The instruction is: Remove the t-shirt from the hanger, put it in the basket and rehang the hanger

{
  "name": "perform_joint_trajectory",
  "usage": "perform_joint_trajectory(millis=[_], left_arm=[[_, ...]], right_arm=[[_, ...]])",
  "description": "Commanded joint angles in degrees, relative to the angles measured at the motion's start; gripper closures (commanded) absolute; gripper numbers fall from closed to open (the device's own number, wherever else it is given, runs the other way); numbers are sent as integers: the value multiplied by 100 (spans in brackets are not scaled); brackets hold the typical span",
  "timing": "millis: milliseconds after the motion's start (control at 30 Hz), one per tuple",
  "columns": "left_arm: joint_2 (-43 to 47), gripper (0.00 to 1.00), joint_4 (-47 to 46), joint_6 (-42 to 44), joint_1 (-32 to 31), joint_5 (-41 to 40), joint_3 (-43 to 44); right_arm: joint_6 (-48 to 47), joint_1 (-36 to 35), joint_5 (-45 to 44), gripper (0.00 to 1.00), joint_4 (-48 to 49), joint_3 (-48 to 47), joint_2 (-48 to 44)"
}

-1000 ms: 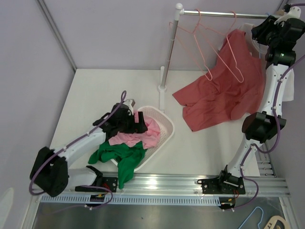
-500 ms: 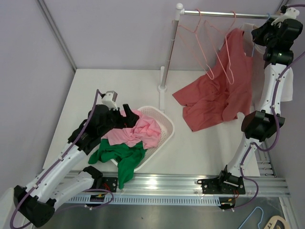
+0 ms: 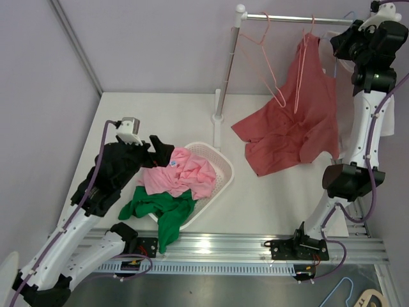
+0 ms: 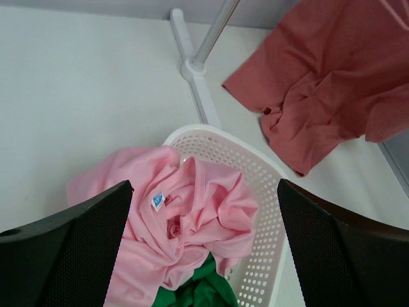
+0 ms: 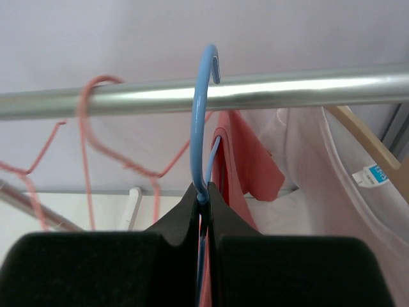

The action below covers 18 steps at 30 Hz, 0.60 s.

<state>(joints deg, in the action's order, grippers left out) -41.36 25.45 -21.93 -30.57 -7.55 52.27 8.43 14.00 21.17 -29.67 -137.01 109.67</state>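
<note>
A red t-shirt [image 3: 291, 121] hangs from a blue hanger [image 5: 203, 115] whose hook is lifted off the steel rail [image 5: 287, 86]. The shirt's lower part lies bunched on the table. It also shows in the right wrist view [image 5: 246, 160] and the left wrist view [image 4: 319, 83]. My right gripper [image 5: 203, 192] is shut on the blue hanger's neck just under the rail, at the top right in the top view [image 3: 342, 39]. My left gripper [image 4: 204, 249] is open and empty above the pink shirt [image 4: 185, 217] in the white basket [image 4: 281, 211], left of centre in the top view [image 3: 163, 150].
Empty pink hangers [image 3: 271, 57] hang on the rail left of the red shirt. A white garment on a wooden hanger [image 5: 348, 166] hangs right of it. The rack post and base [image 3: 218, 109] stand behind the basket. A green shirt [image 3: 160, 208] spills over the basket's near edge.
My left gripper has risen out of the basket and drawn back to the left, leaving the pink shirt there. My right gripper has moved up toward the rail, lifting the red shirt's top.
</note>
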Motion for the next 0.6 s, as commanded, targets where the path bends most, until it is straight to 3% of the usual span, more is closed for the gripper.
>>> perform_joint_trajectory(millis=[0,100,267,367,467,567], left_arm=[[207,1,-145,444,51,-28,372],[287,0,-575,524,42,621,258],[138,0,-1426,742,-335,1729,301],[-327,1,-1648,1206,-1037,2099,547],[-1142,0,-1771,1550,-2151,2048,959],[-1855,1,-2384,1683,-2655,2362,944]], right_arm=[[-228,-73,-192,100,24,60,-868],[-122,-82,-367,100,-512,191,-1182],[316,-134,-1350,100,-251,2356,-2527],[685,-152,-1931,100,-459,3108,-3231],[879,-318,-2572,100,-889,3539,-3627],[959,-433,-2645,100,-953,3961,-4126]])
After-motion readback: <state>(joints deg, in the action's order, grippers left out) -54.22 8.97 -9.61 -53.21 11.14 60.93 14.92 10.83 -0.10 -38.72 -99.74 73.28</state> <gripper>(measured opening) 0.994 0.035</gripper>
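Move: The right hand already holds the blue hanger by its neck, hook clear of the rod. The middle of the red t-shirt on it lies about 10 cm left, 8 back and 25 below that hand; the nearer empty pink hanger is some 8 cm left and 4 ahead, 14 lower. From the open left hand, the red t-shirt is about 42 cm right, 20 ahead and 8 lower; the basket is some 6 cm right, 2 back and 26 below. Back from the rod, about 17 cm, the right hand draws the blue hanger with the red t-shirt, rising a few centimetres at first, then sinking well below its start while turning some 20 degrees clockwise and tipping slightly down. The left hand lifts off above the basket, then swings right (about 16 cm) and back towards the shirt, turning some 45 degrees clockwise and tipping up, fingers wide open. ##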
